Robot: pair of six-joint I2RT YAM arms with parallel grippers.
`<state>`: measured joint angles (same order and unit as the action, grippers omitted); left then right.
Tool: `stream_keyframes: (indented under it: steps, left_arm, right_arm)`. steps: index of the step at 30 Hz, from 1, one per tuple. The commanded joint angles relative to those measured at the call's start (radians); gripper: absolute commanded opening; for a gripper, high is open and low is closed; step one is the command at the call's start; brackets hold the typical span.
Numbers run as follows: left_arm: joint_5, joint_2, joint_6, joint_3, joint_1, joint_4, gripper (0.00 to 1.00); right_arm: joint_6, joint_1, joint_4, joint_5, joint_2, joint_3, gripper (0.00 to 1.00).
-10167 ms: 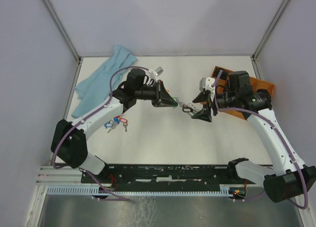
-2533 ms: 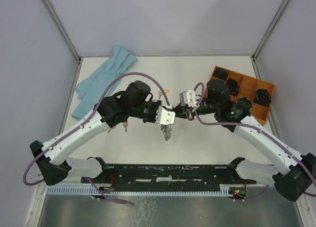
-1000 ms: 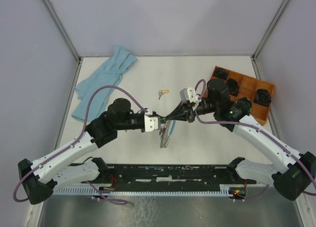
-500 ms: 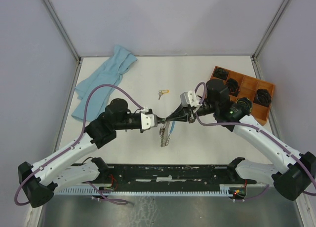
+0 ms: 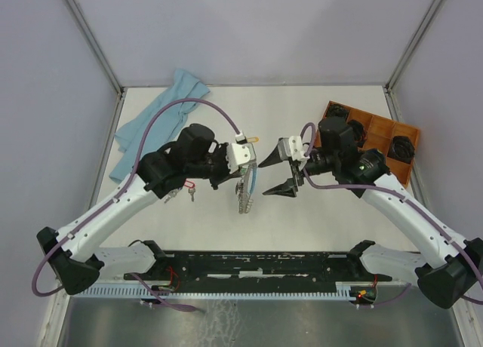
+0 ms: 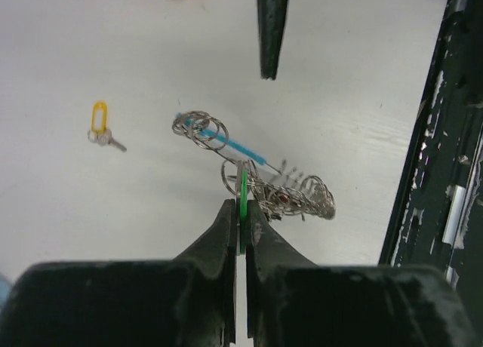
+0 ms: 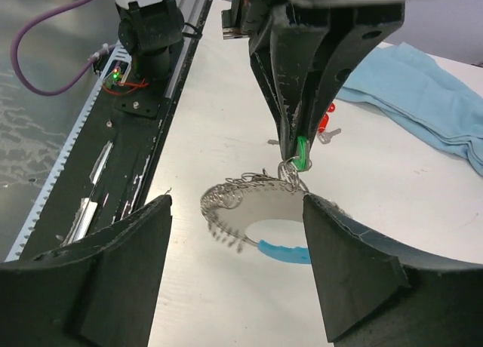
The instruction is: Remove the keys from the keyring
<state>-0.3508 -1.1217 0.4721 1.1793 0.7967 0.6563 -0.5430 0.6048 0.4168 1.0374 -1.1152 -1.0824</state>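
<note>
The keyring (image 5: 244, 198), a floppy loop strung with silver wire rings with one light-blue stretch (image 7: 283, 250), hangs from my left gripper (image 5: 247, 168) well above the table. That gripper (image 6: 241, 211) is shut on the green tag (image 6: 242, 200) of one key that is still joined to the ring (image 6: 290, 196). My right gripper (image 5: 273, 175) stands open just right of the ring, touching nothing. In the right wrist view its fingers (image 7: 121, 271) straddle the dangling loop (image 7: 241, 200) from a distance, facing the left gripper (image 7: 300, 147).
A single yellow-tagged key (image 5: 251, 139) lies behind the grippers, also seen from the left wrist (image 6: 100, 124). Red- and blue-tagged keys (image 5: 185, 187) lie under the left arm. A blue cloth (image 5: 155, 117) is at back left, an orange compartment tray (image 5: 381, 132) at right.
My right gripper has opened, let go of the ring and drawn back to the right. The left gripper shut on the green tag and moved away from the near edge with the ring.
</note>
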Motion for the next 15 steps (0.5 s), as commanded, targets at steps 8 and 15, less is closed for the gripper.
stream_keyframes:
  steps: [8,15]
  left_arm:
    - [0.064,-0.157,-0.180,0.339,0.004,0.446,0.03]
    - [-0.080,-0.159,-0.144,0.367,0.003,0.444,0.03]
  right_arm:
    - [0.616,-0.043,-0.768,0.038,-0.060,0.210,0.79]
    - [0.781,-0.017,-0.988,0.048,-0.102,0.268,0.79]
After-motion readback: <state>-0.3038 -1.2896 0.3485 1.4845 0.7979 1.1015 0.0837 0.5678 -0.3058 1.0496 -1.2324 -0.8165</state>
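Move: The keyring hangs from the green tag already pinched in my left fingers, its middle about 3 cm back and 5 cm below that hand, 1 cm to its left. From my empty, open right hand, the keyring's middle lies level ahead, some 5 cm left and 7 cm down. From my left hand, the yellow-tagged key lies on the table about 12 cm ahead, straight in line, and the key pile about 18 cm left, level ahead; both are some 22 cm down. Keeping my left grip on the green tag, I draw the hanging keyring about 3 cm to the left and then back towards my base, tipping the fingers more steeply down. Meanwhile my right hand, fingers wide open, goes forward and then sinks, also drifting left, to come down beside the keyring, rolling about 20 degrees so its forward side drops. It isn't seen to touch anything. ##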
